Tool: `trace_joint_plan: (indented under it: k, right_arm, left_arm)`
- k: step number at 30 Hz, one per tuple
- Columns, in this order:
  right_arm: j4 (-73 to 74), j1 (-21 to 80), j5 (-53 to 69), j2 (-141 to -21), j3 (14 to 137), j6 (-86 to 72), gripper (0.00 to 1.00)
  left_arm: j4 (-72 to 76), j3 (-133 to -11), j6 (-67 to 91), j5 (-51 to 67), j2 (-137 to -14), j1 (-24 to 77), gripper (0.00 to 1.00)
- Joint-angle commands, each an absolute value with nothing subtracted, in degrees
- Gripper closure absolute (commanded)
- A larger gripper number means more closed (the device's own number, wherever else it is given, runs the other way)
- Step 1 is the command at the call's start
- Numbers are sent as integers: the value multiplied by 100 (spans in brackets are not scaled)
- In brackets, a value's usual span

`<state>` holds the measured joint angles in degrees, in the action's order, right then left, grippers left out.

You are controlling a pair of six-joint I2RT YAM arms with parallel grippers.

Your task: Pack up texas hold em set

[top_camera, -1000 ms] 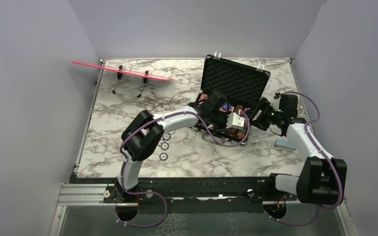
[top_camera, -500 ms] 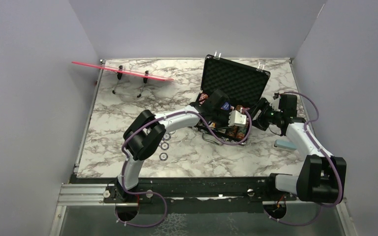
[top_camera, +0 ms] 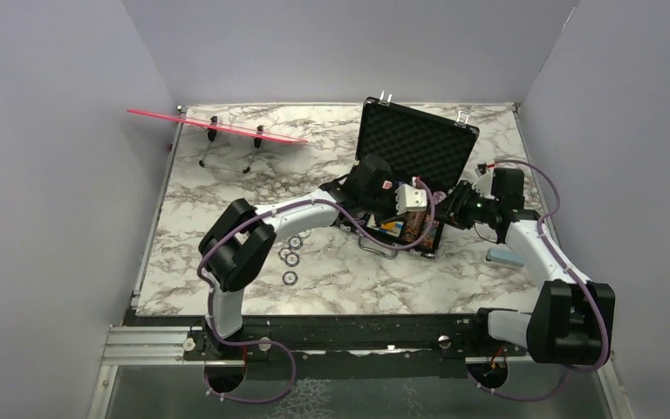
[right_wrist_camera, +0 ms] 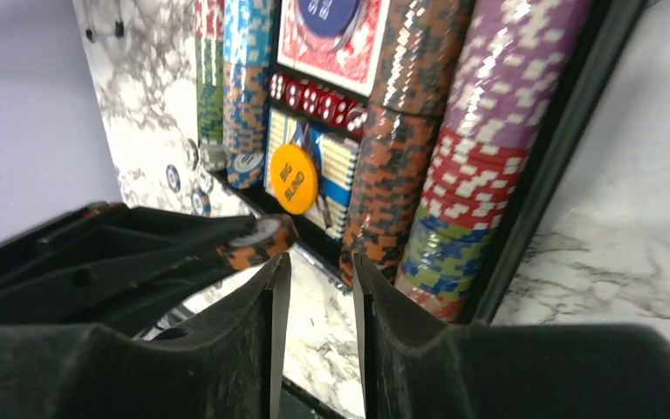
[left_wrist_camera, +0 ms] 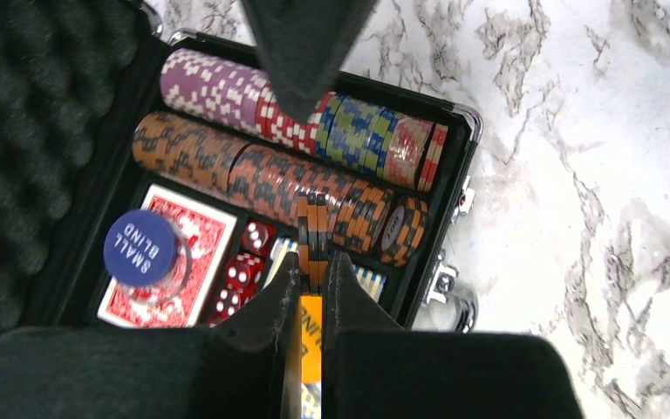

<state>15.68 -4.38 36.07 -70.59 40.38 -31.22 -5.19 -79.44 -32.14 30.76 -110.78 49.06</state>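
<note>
The black briefcase (top_camera: pixel 414 140) stands open at the back right, its foam lid upright. Inside lie rows of chips: purple, red and green (left_wrist_camera: pixel 253 100), and orange-black (left_wrist_camera: pixel 253 170). Beside them are a red card deck (left_wrist_camera: pixel 201 253), red dice (left_wrist_camera: pixel 242 271) and a blue "small blind" button (left_wrist_camera: pixel 140 247). My left gripper (left_wrist_camera: pixel 312 266) is over the case, shut on a small stack of orange-black chips (left_wrist_camera: pixel 312 229). An orange "big blind" button (right_wrist_camera: pixel 294 178) lies on a blue deck. My right gripper (right_wrist_camera: pixel 314 262) is open and empty at the case's right end.
Several round buttons (top_camera: pixel 290 257) lie on the marble table (top_camera: pixel 227 201) left of the case. A light-blue block (top_camera: pixel 504 257) sits at the right. A pink strip on wire legs (top_camera: pixel 218 127) stands at the back left. Grey walls enclose the table.
My left gripper has moved up and toward the back over the case, with the chips in it. My right gripper has shifted slightly left toward the case.
</note>
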Motion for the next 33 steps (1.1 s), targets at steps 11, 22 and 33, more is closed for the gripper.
trace_joint_plan:
  k: [11,22,33]
  right_arm:
    - [1953,1094,2666,-7209,3743,-2668,88]
    - [1898,1239,2635,-7701,3862,-2571,92]
    - [1802,1246,1977,-7834,4071,-2887,91]
  left_arm:
    - [45,-7085,-2735,3676,-10167,4620,100]
    - [-47,-7125,-2713,3734,-10213,4620,100]
    - [-329,-7261,-2904,3839,-10324,4635,100]
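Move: The near end of the brown chip row in the case, its last chips leaning, lies about 5 cm back from the right gripper, 6 cm to its left and 9 cm below. The near end of the mixed chip row is 7 cm back and 2 cm left of the same gripper. From the left gripper, which already holds three brown chips, that brown end is 5 cm back, 3 cm right and 9 cm down; the Big Blind button is 1 cm back and 3 cm left. Shut the right fingers from about a third open while swinging that gripper some 5 cm left and 5 cm back, then sink it to about 7 cm lower, tipping the fingers down, so the closed tips come against the near end of the brown chip row. Meanwhile draw the left gripper about 3 cm left and slightly up to clear the way, keeping its pinch on the three chips. ##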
